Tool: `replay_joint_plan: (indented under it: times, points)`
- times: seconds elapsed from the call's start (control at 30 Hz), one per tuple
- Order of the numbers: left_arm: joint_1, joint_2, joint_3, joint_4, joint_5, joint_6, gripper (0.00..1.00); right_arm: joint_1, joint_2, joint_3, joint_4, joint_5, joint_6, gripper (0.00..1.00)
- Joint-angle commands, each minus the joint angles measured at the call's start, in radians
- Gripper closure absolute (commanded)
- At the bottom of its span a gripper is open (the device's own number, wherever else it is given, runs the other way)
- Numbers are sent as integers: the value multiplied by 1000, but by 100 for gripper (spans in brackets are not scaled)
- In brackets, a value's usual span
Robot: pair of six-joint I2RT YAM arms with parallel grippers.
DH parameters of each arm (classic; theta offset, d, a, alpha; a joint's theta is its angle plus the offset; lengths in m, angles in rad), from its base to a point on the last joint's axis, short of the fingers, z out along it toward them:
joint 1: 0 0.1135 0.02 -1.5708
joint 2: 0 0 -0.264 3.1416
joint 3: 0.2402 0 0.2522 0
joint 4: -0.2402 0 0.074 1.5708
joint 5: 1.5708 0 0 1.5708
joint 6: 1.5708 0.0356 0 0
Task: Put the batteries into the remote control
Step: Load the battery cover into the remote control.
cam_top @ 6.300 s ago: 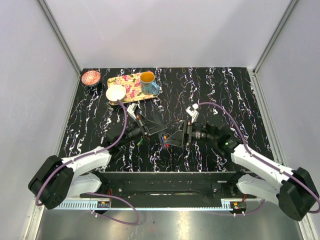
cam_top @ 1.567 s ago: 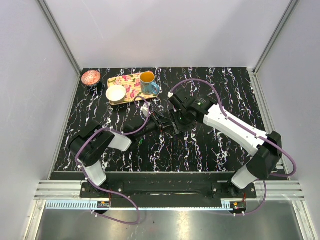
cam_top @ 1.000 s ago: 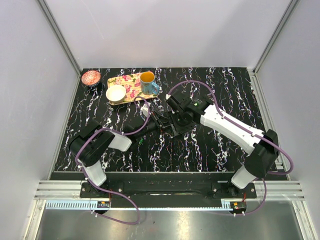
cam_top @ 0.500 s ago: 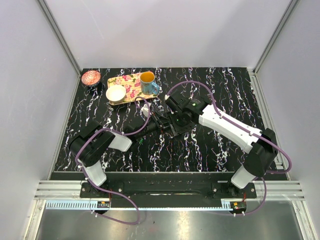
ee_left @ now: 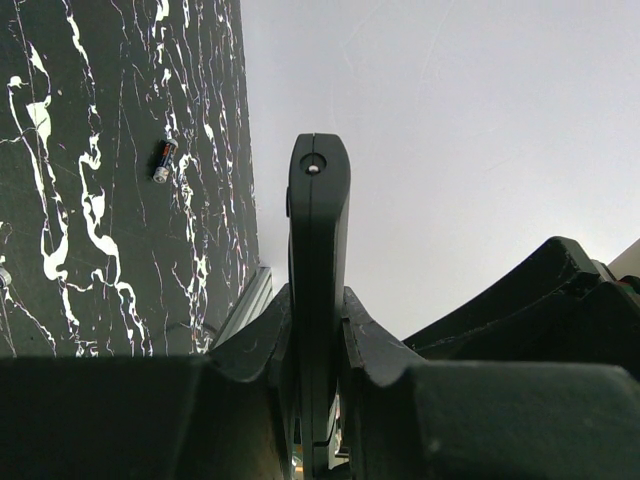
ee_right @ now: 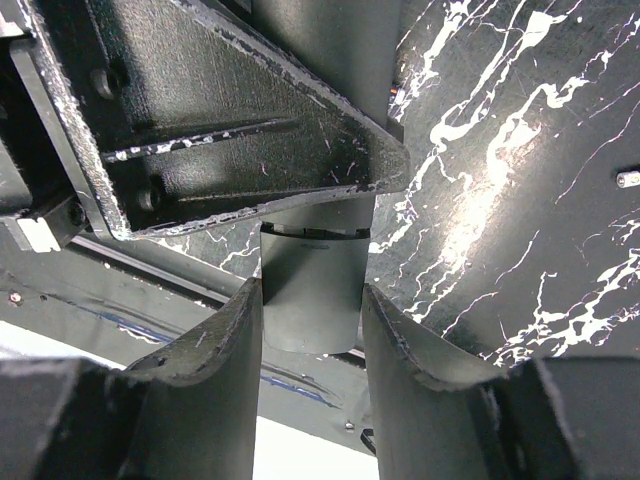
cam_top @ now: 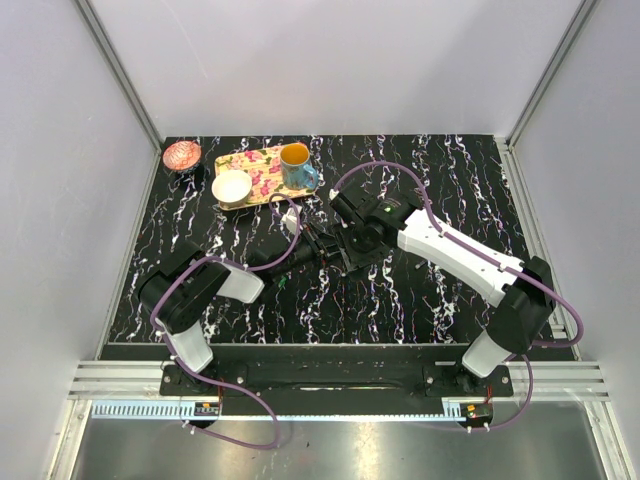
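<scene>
The remote control is a thin black slab, seen edge-on in the left wrist view. My left gripper is shut on it and holds it above the table. In the right wrist view the remote's end sits between the fingers of my right gripper, which close on its sides. In the top view both grippers, left and right, meet at the table's middle and hide the remote. One battery lies on the table. Another battery shows at the right edge of the right wrist view. A small battery lies near the left arm.
A floral yellow tray at the back left carries a blue mug and a white cup. A pink bowl stands in the back left corner. The table is black marble with white veins.
Over the last seconds my right gripper has moved left, up to the left gripper and the remote it holds. In the last half second almost nothing has moved.
</scene>
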Motion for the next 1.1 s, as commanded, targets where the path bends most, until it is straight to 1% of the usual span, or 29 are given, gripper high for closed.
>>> replay_joint_plan:
  times: [0.0,0.17,0.47,0.6,0.63,0.73,0.93,0.97,1.0,1.03,1.07]
  points:
    - [-6,-6,33,81,-9,-26,100,7,-3,15,9,47,-9,69]
    - [-6,-3,35,81,-8,-26,100,7,-8,20,6,50,-9,61]
    - [-6,1,27,96,-12,-34,100,7,-8,23,6,48,-9,53]
    - [-6,6,27,99,-12,-35,100,7,-17,25,6,50,-11,47]
    - [-6,6,27,99,-14,-35,100,7,-16,25,6,50,-9,44]
    - [-6,9,27,102,-14,-35,100,7,-20,25,6,50,-11,39]
    - [-6,15,26,107,-14,-35,100,7,-34,38,15,53,0,36]
    - [-6,17,26,108,-14,-35,100,7,-45,52,19,53,7,32]
    - [-6,17,26,108,-14,-35,100,7,-65,57,24,51,12,21]
    - [-6,18,24,108,-14,-35,100,7,-79,63,35,47,17,18]
    - [-6,21,24,110,-15,-35,100,7,-92,71,55,42,27,7]
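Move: The battery cover is already between the right fingertips, at the hand point itself. The remote's middle lies about 5 cm ahead of the right hand, 3 cm to its left and roughly level. A loose battery lies on the table about 3 cm ahead, 17 cm to the right and some 14 cm below. From the left hand, which grips the remote, the cover is about 5 cm back, 3 cm to the right and level. Let go of the battery cover: keep the right hand where it is over the end of the remote and, after a brief hold, spread its fingers by about a third of their full range, so both tips come off the cover's side edges. Let the hand drift no more than half a centimetre. Keep the left gripper clamped across the remote, holding it still in the air. ##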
